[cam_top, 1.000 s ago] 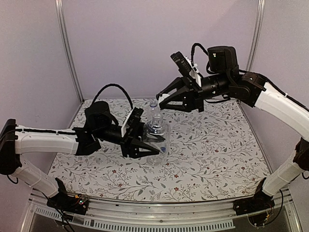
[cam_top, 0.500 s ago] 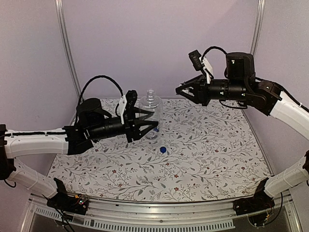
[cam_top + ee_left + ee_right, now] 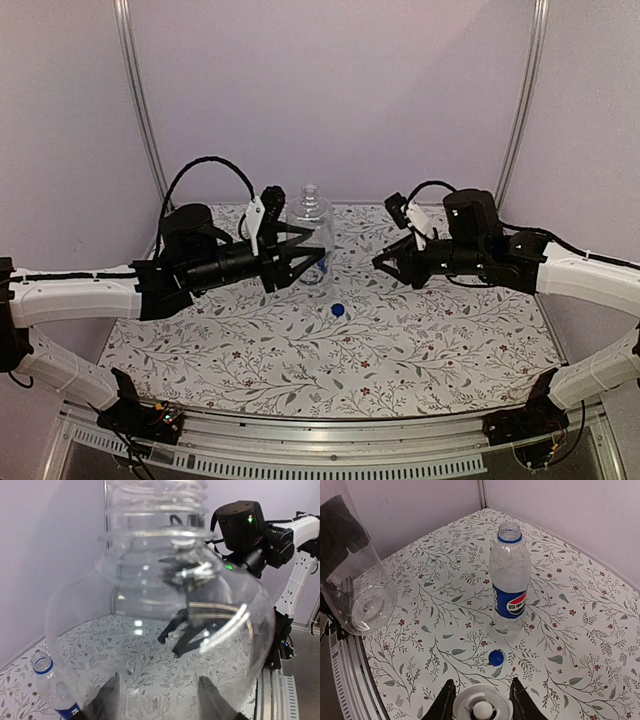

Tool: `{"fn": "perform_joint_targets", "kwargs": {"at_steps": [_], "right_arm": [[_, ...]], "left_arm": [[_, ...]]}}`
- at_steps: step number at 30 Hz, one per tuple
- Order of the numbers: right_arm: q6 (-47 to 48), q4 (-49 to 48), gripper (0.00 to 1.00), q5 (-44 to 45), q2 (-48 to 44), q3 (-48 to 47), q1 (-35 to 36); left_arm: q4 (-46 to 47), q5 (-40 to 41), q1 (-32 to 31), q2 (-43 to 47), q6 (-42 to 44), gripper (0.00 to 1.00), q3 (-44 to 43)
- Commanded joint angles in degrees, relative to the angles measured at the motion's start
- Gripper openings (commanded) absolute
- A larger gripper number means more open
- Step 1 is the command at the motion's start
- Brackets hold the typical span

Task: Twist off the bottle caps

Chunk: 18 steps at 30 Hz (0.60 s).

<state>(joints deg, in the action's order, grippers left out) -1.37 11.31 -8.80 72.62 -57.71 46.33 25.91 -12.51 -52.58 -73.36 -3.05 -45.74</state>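
My left gripper (image 3: 310,250) is shut on the clear unlabelled bottle (image 3: 306,222), holding it off the table with its open neck up. In the left wrist view this bottle (image 3: 165,610) fills the frame between the fingers (image 3: 107,700). My right gripper (image 3: 382,262) hovers to its right, shut on a whitish cap (image 3: 482,707). The labelled bottle (image 3: 509,585) stands upright and uncapped, a blue ring at its neck; it also shows low left in the left wrist view (image 3: 50,685). A blue cap (image 3: 496,657) lies on the cloth in front of it (image 3: 338,310).
The floral tablecloth (image 3: 430,330) covers the table, with lilac walls close on three sides and a metal rail (image 3: 300,440) along the near edge. The right arm (image 3: 250,530) shows behind the clear bottle in the left wrist view.
The right gripper pulled away from the clear bottle's neck with the whitish cap, then dropped lower toward the table's middle. The left gripper lifted the clear bottle up and back.
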Motion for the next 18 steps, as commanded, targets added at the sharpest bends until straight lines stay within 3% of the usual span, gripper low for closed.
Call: {"fn": "perform_joint_targets", "kwargs": {"at_steps": [1, 9, 18], "right_arm": [[-2.91, -8.98, 0.13, 3.02, 2.27, 7.32, -0.27], [-4.92, -15.24, 0.12, 5.28, 10.88, 12.1, -0.27], [-3.97, -16.45, 0.13, 6.93, 21.86, 9.64, -0.27]], "left_arm": [[0.19, 0.71, 0.64, 0.5, 0.46, 0.5, -0.03], [-0.25, 0.57, 0.58, 0.58, 0.42, 0.5, -0.2], [-0.58, 0.66, 0.62, 1.2, 0.59, 0.51, -0.22]]}}
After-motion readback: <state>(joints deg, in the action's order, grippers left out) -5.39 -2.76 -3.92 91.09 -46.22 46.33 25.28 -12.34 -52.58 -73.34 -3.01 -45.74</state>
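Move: Straight below the right hand, with the white cap pinched in its fingers, bare table lies about 23 cm down and some 2 cm ahead. On the same table the blue cap is roughly 7 cm ahead and 8 cm left; the Pepsi bottle stands 7 cm beyond that cap and 6 cm left of it. The clear bottle hangs 13 cm left and 2 cm back. From the left hand, the bare spot is 4 cm ahead, 13 right, 28 down. Sinking almost straight down by about 17 cm, the right hand carries the white cap towards the bare table just right of the blue cap, easing some 2 cm forward in the second half. On the way the wrist tips the fingers more steeply down, by roughly 15 degrees, and they keep their pinch. ##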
